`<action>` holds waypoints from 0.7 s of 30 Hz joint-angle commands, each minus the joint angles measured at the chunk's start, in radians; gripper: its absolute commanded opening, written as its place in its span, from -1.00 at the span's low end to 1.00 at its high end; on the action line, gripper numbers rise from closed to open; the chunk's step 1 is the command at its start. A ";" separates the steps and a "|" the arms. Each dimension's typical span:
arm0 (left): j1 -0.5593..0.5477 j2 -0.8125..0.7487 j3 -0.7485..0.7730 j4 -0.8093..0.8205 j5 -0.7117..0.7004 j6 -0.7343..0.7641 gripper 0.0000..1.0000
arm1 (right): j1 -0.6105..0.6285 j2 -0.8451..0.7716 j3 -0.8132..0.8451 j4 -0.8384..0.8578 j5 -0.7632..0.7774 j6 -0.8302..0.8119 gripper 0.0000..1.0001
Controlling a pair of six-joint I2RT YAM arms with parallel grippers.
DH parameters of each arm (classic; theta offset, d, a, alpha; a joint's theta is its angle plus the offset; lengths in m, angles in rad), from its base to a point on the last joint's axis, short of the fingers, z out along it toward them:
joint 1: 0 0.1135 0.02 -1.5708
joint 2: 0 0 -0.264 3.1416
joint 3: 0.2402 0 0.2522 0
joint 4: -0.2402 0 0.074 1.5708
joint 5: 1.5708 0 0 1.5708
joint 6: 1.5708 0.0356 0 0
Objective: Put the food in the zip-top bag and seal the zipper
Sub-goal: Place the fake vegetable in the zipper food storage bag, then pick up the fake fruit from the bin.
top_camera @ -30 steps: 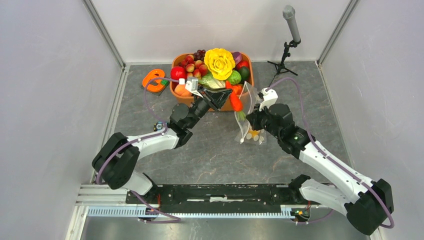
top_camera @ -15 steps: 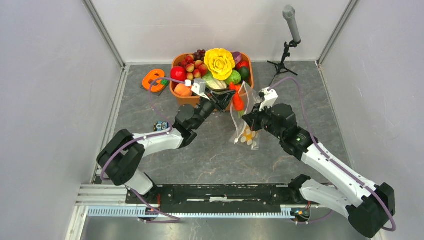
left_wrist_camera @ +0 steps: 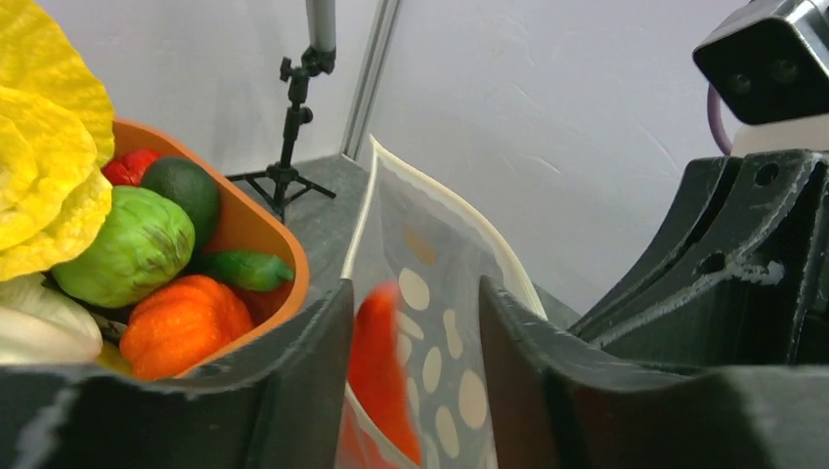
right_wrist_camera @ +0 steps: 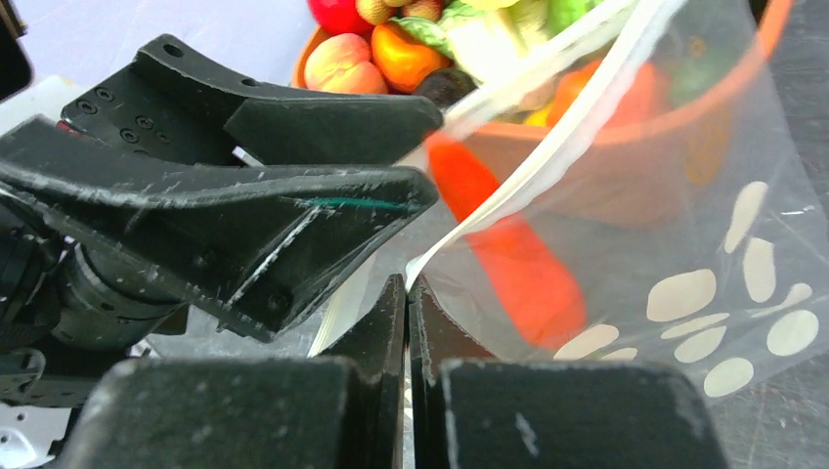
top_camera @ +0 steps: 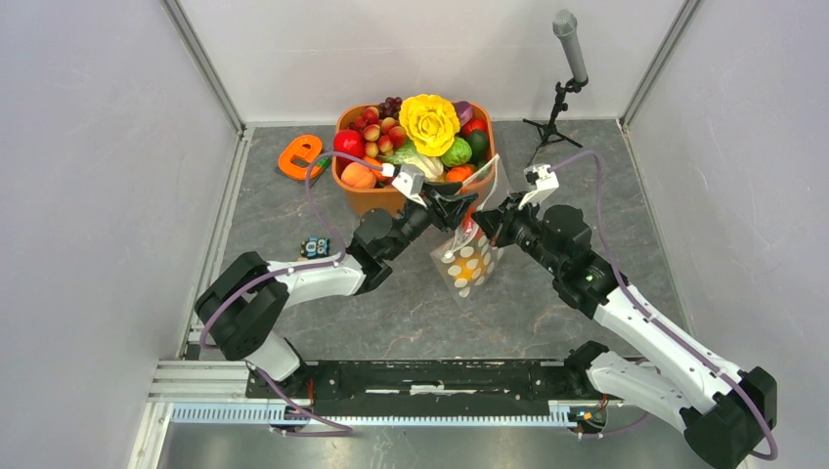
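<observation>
The zip-top bag is clear with white dots and hangs just in front of the orange tub. My right gripper is shut on the bag's mouth edge, pinching the whitish zipper. My left gripper hovers over the bag's mouth with its jaws apart. An orange-red carrot-like piece of food shows blurred between the left fingers and inside the bag's mouth. The rest of the food lies heaped in the tub.
A big yellow leafy toy tops the tub's heap. A microphone on a small tripod stands at the back right. An orange plastic object lies left of the tub, and a small blue gadget sits beside the left arm.
The left gripper carried the orange-red piece rightwards over the bag's mouth and is opening, and the piece is now passing into the bag. The right gripper shifted the bag a little.
</observation>
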 commanded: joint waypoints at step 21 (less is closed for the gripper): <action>0.091 -0.335 0.132 -0.663 -0.177 0.201 0.99 | 0.026 -0.005 0.095 -0.185 0.264 -0.280 -1.00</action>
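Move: The long red vegetable is already inside the bag, its middle about 6 cm below the left hand's half-open fingers, some 2 cm to their right and 1 cm back. The bag's middle lies about 4 cm back, 2 cm right and 10 cm down; the food box is centred roughly 14 cm ahead, 12 cm left and 18 cm below. From the right hand, the red vegetable sits about 2 cm ahead, 2 cm left and 5 cm down. Still pinching the bag's mouth edge, the right fingers carry it about 4 cm to the right, sinking slightly while the wrist rolls and turns some 10 degrees clockwise. The left fingers spread from half to fully open and leave the bag's mouth, rising about 5 cm with a slight draw back, then swinging about 5 cm left. ##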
